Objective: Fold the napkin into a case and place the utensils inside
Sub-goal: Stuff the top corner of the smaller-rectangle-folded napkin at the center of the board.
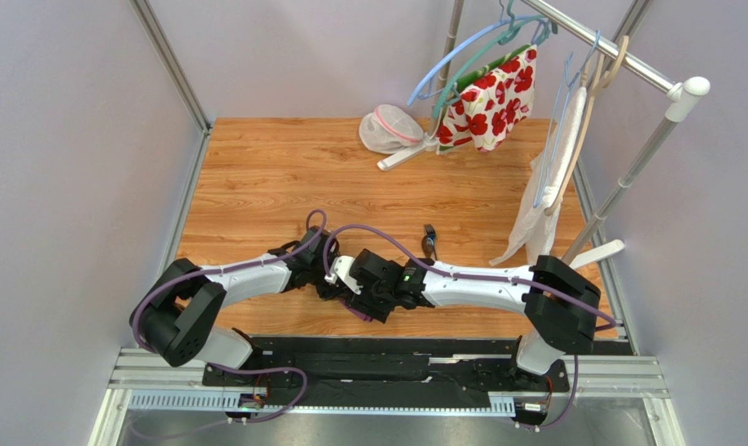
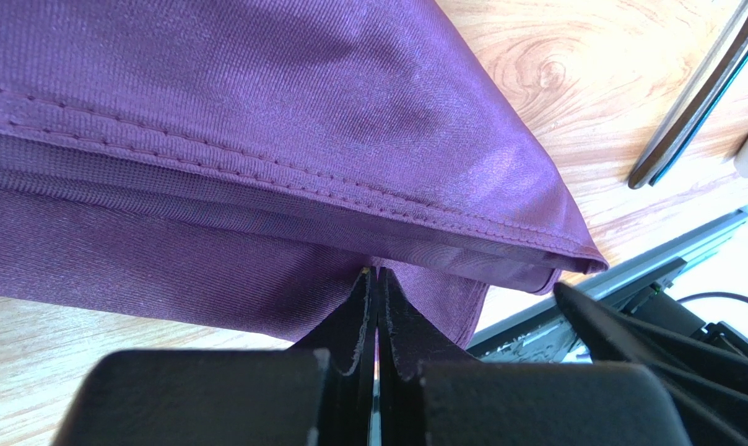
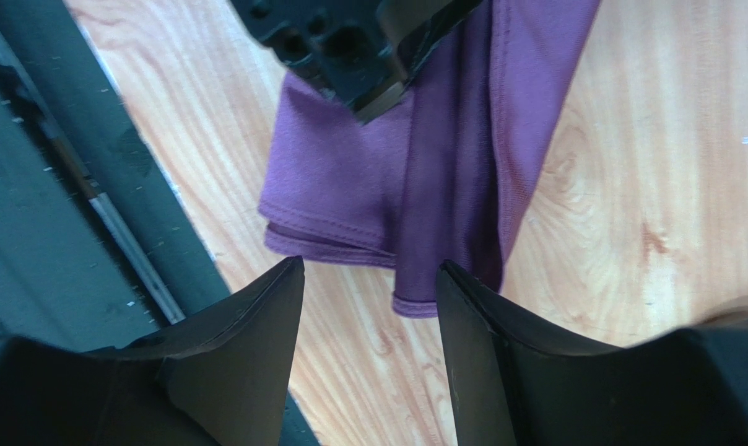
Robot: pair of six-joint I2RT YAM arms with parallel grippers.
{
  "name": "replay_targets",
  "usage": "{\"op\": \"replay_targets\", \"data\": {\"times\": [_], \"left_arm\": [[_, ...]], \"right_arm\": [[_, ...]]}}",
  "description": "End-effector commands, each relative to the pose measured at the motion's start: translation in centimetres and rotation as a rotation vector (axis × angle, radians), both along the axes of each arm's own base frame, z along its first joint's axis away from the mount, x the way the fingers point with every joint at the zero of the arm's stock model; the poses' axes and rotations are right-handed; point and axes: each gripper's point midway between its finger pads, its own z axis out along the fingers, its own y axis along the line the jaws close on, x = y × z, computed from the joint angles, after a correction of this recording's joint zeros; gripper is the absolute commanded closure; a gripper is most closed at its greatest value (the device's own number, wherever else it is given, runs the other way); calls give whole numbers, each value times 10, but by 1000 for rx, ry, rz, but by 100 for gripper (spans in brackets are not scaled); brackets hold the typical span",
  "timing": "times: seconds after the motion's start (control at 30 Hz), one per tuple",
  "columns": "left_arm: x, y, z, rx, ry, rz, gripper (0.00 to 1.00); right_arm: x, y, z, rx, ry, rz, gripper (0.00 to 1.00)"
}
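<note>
The dark purple napkin (image 2: 257,111) lies folded in layers near the table's front edge, its stitched hems stacked. In the top view only a small bit of the napkin (image 1: 359,312) shows under the two wrists. My left gripper (image 2: 378,272) is shut, its tips pinching a lower layer of the cloth. My right gripper (image 3: 368,265) stands open at the napkin's end (image 3: 424,302), with the cloth's corner reaching between its fingers. The dark slim utensils (image 1: 430,243) lie together on the wood to the right of the grippers, also seen as utensils (image 2: 694,93) in the left wrist view.
The black base rail (image 3: 33,186) runs along the table's near edge, close beside the napkin. At the back right stands a clothes rack (image 1: 629,60) with hangers, a white cloth with red flowers (image 1: 489,98) and a hanging white cloth (image 1: 540,209). A white mesh pouch (image 1: 387,130) lies at the back.
</note>
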Motion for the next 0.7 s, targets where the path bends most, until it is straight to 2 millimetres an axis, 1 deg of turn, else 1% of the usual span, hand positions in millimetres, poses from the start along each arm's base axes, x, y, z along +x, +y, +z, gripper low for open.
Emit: {"op": "replay_targets", "data": {"times": [0.0,0.07,0.2,0.47,0.57,0.6,0.67], "left_arm": [[0,3,-3,4,-4,6,100],[0,4,-3,6,-5,6,100],[0,3,-2,6,-5,4,100],[1,2,-1,3,-6,1,100],[2,3,-1,7,-9,4,100],[2,2,-1,4,-8,4,100],[2,2,-2,6,-5,2,100]], "right_arm": [[23,9,12,-23,-131,-1,42],[26,7,10,-44,-146,-8,42],[30,5,1,-83,-152,-13,47],[38,4,-1,-119,-204,-22,55],[35,7,-3,-116,-209,-15,61],[35,7,-4,-118,-208,-17,66],[33,9,-7,-122,-212,-12,72]]}}
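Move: The napkin's loose top corner lies about 3 cm ahead of the open right hand and 3 cm below it, straight in line. The spoon and fork lie some 10 cm ahead of that hand and 11 cm to its right; the table's near edge runs about 6 cm behind it. From the left hand, whose closed tips already rest on the napkin's lower layer, the corner is roughly 9 cm to the right, level with it. Right fingers reach about 3 cm forward and down, narrowing around the napkin corner; left fingertips stay on napkin. ##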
